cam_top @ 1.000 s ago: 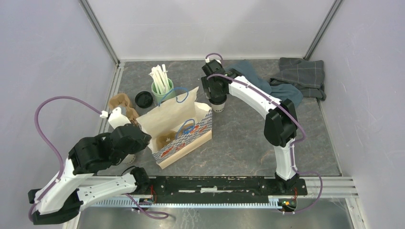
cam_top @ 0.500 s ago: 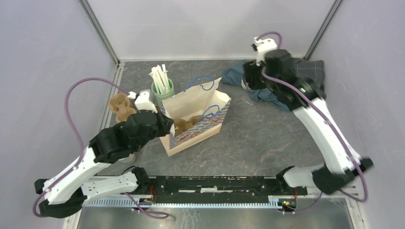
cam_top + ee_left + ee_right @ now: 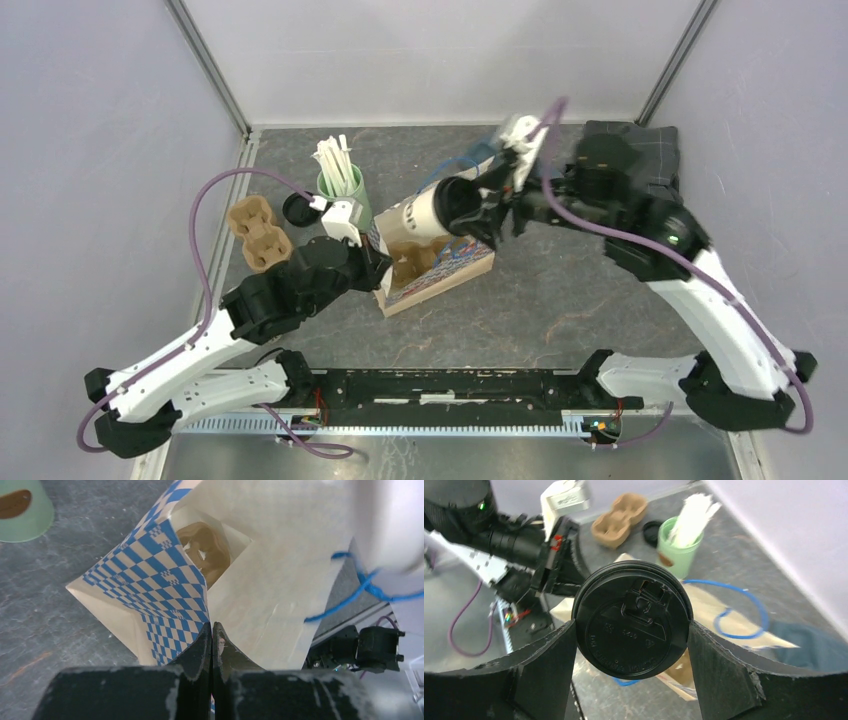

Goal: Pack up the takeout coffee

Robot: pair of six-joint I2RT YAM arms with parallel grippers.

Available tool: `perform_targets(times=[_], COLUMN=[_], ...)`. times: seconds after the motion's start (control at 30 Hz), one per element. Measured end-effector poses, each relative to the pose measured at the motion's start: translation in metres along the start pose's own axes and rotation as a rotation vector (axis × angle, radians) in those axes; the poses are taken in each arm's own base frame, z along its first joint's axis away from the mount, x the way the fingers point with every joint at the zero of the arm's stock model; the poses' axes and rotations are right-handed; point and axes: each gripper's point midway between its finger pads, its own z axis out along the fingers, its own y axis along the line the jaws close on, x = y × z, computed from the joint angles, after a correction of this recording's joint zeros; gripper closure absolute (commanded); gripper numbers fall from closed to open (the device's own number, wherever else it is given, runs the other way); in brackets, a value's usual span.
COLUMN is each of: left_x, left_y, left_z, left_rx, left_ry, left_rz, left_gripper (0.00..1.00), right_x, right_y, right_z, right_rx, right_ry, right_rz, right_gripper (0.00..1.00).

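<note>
The takeout coffee [image 3: 418,215], a white paper cup with a black lid [image 3: 631,615], hangs on its side just above the bag's open mouth, its base pointing left. My right gripper [image 3: 462,212] is shut on it at the lid end, one finger [image 3: 549,660] on each side of the lid. The paper bag [image 3: 440,275], cream with blue chequered print and blue cord handles, stands at the table's middle. My left gripper [image 3: 375,258] is shut on the bag's left rim [image 3: 200,615], its jaws pressed together on the paper.
A brown cup carrier [image 3: 207,550] sits inside the bag. To the left stand a mint-green mug of white sticks [image 3: 340,180], a loose black lid [image 3: 298,208] and a second brown carrier [image 3: 258,232]. Dark cloths [image 3: 640,150] lie at the back right.
The right arm has swung from the back-right cloths to above the bag, with the coffee in its jaws. The left arm has stretched out and the bag has shifted right with it.
</note>
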Motion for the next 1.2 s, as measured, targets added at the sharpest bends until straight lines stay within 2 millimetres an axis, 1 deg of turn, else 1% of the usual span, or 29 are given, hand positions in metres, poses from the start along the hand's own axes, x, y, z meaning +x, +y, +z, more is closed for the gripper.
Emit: perform_targets(times=[0.03,0.07,0.13,0.2,0.23,0.3,0.4,0.5,0.57,0.67,0.73,0.83,0.9,0.97,1.03,1.13,1.17,1.2], left_x=[0.003,0.009,0.016,0.019,0.019,0.016,0.007,-0.003,-0.004,-0.003,0.001,0.016,0.021,0.022,0.019,0.007,0.004,0.001], left_y=[0.0,-0.001,0.0,0.002,0.003,0.004,0.008,0.011,0.019,0.027,0.03,0.037,0.041,0.043,0.042,0.037,0.035,0.033], left_z=[0.001,0.003,0.005,0.004,0.003,-0.001,-0.005,-0.005,-0.003,0.0,0.001,0.002,0.002,0.0,-0.002,-0.003,-0.002,-0.001], left_rx=[0.011,0.028,0.055,0.088,0.105,0.135,0.143,0.119,0.061,-0.03,-0.078,-0.137,-0.157,-0.164,-0.171,-0.184,-0.185,-0.189], left_ry=[0.001,0.007,0.005,-0.021,-0.043,-0.089,-0.147,-0.191,-0.185,-0.141,-0.104,-0.045,-0.025,-0.02,-0.02,-0.033,-0.035,-0.034], left_rz=[0.001,0.003,0.022,0.051,0.069,0.109,0.178,0.193,0.17,0.072,-0.009,-0.086,-0.098,-0.105,-0.106,-0.104,-0.104,-0.103], left_gripper=[0.98,0.98,0.98,0.98,0.98,0.98,0.98,0.97,0.93,0.91,0.83,0.76,0.64,0.56,0.49,0.47,0.49,0.53], right_x=[0.008,0.021,0.049,0.075,0.085,0.098,0.106,0.113,0.119,0.127,0.132,0.142,0.151,0.162,0.167,0.164,0.163,0.162], right_y=[0.009,0.019,0.031,0.039,0.042,0.046,0.054,0.062,0.071,0.083,0.088,0.085,0.083,0.083,0.086,0.092,0.094,0.095], right_z=[0.012,0.024,0.039,0.046,0.048,0.049,0.05,0.05,0.052,0.056,0.06,0.067,0.07,0.071,0.072,0.074,0.075,0.075], right_rx=[-0.043,-0.083,-0.127,-0.146,-0.151,-0.155,-0.153,-0.135,-0.123,-0.103,-0.08,-0.015,0.017,0.035,0.039,0.04,0.04,0.042], right_ry=[0.023,0.058,0.131,0.196,0.221,0.262,0.3,0.344,0.373,0.403,0.416,0.423,0.431,0.446,0.45,0.431,0.424,0.418], right_rz=[-0.006,-0.013,-0.027,-0.055,-0.076,-0.121,-0.192,-0.255,-0.291,-0.334,-0.344,-0.345,-0.346,-0.351,-0.355,-0.354,-0.353,-0.352], right_gripper=[0.26,0.26,0.28,0.28,0.28,0.29,0.3,0.31,0.31,0.31,0.32,0.32,0.32,0.32,0.32,0.32,0.32,0.32])
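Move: The right hand, gripping the coffee cup by its black lid with the cup's foot pointing left, is bound for the brown cup carrier in the open paper bag, about 13 cm ahead, 10 cm to its left and 40 cm below. The green straw pot stands some 12 cm beyond that carrier and 16 cm left of it. From the left hand, already shut on the bag's left edge, the carrier lies roughly 13 cm ahead, 6 cm right and 22 cm down. The right hand keeps its hold on the lid and brings the cup down about 18 cm, fastest at the start, while drawing roughly 8 cm left and 6 cm back and tipping its fingers some 30 degrees downward, so that the cup goes foot first into the bag's mouth. The left hand shifts only about 3 cm left with a small dip, turns slightly counter-clockwise, and in the second half opens its shut fingers to about half width, letting go its pinch so that the bag's edge stands loose between them. ##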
